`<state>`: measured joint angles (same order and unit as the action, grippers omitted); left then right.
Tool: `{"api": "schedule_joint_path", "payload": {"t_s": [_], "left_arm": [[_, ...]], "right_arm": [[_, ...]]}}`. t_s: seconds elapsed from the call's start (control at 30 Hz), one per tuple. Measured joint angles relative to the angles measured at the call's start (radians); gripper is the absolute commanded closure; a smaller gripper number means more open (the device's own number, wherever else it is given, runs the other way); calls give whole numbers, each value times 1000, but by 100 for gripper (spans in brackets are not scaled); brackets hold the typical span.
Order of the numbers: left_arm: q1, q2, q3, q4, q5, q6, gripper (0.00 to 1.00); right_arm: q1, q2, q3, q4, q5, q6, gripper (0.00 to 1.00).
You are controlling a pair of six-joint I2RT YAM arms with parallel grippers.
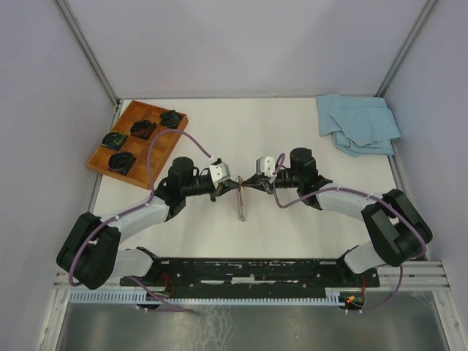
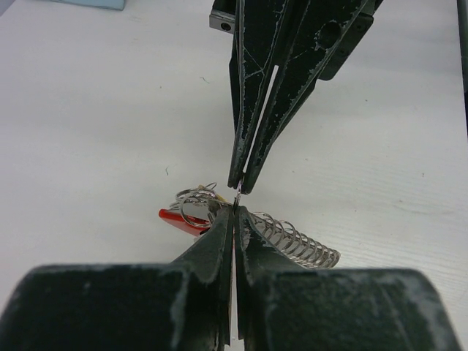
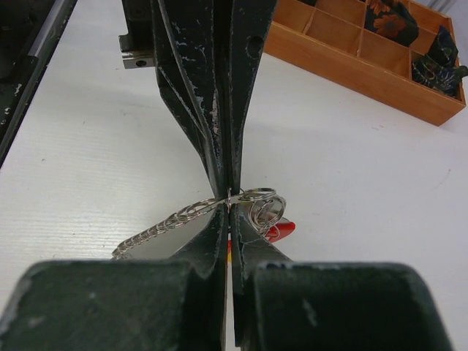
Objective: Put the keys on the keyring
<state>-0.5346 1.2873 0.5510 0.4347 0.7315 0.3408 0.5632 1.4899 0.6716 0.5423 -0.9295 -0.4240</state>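
My two grippers meet tip to tip over the middle of the table. The keyring is a cluster of thin silver rings with a red strap and a silver chain. It hangs at the meeting point, and the chain trails towards the near edge. The left gripper is shut on a thin metal edge of the keyring. From the opposite side, the right gripper is shut on the same spot, beside the rings. No keys show among the rings.
A wooden compartment tray holding black coiled items stands at the back left. It also shows in the right wrist view as a tray. A crumpled blue cloth lies at the back right. Grey walls enclose the white table.
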Motion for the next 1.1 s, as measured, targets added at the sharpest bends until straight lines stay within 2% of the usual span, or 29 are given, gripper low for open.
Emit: {"api": "schedule_joint_path", "payload": {"t_s": [0.13, 0.33, 0.8, 1.1], "left_arm": [[0, 0, 0, 0, 0, 8, 80], [0, 0, 0, 0, 0, 18, 72], [0, 11, 0, 1, 6, 19, 73], [0, 11, 0, 0, 14, 19, 77]], "right_arm": [[0, 0, 2, -6, -1, -5, 99], [0, 0, 2, -14, -4, -11, 99], [0, 0, 2, -20, -15, -10, 99], [0, 0, 5, -5, -28, 7, 99]]}}
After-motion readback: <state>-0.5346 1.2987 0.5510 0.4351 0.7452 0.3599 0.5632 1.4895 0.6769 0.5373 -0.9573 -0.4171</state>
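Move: The keyring's wire ring is at both sets of fingertips: about 1 cm to the left hand's right, level and straight ahead, and about 1 cm to the right hand's left. The metal coil hangs from the ring, its middle some 5 cm below both hands and 3 cm back. The red key hangs about 2 cm forward of them and 3 cm below. Left fingers open about a quarter, letting go of the keyring in place, while the right keeps pinching it. ##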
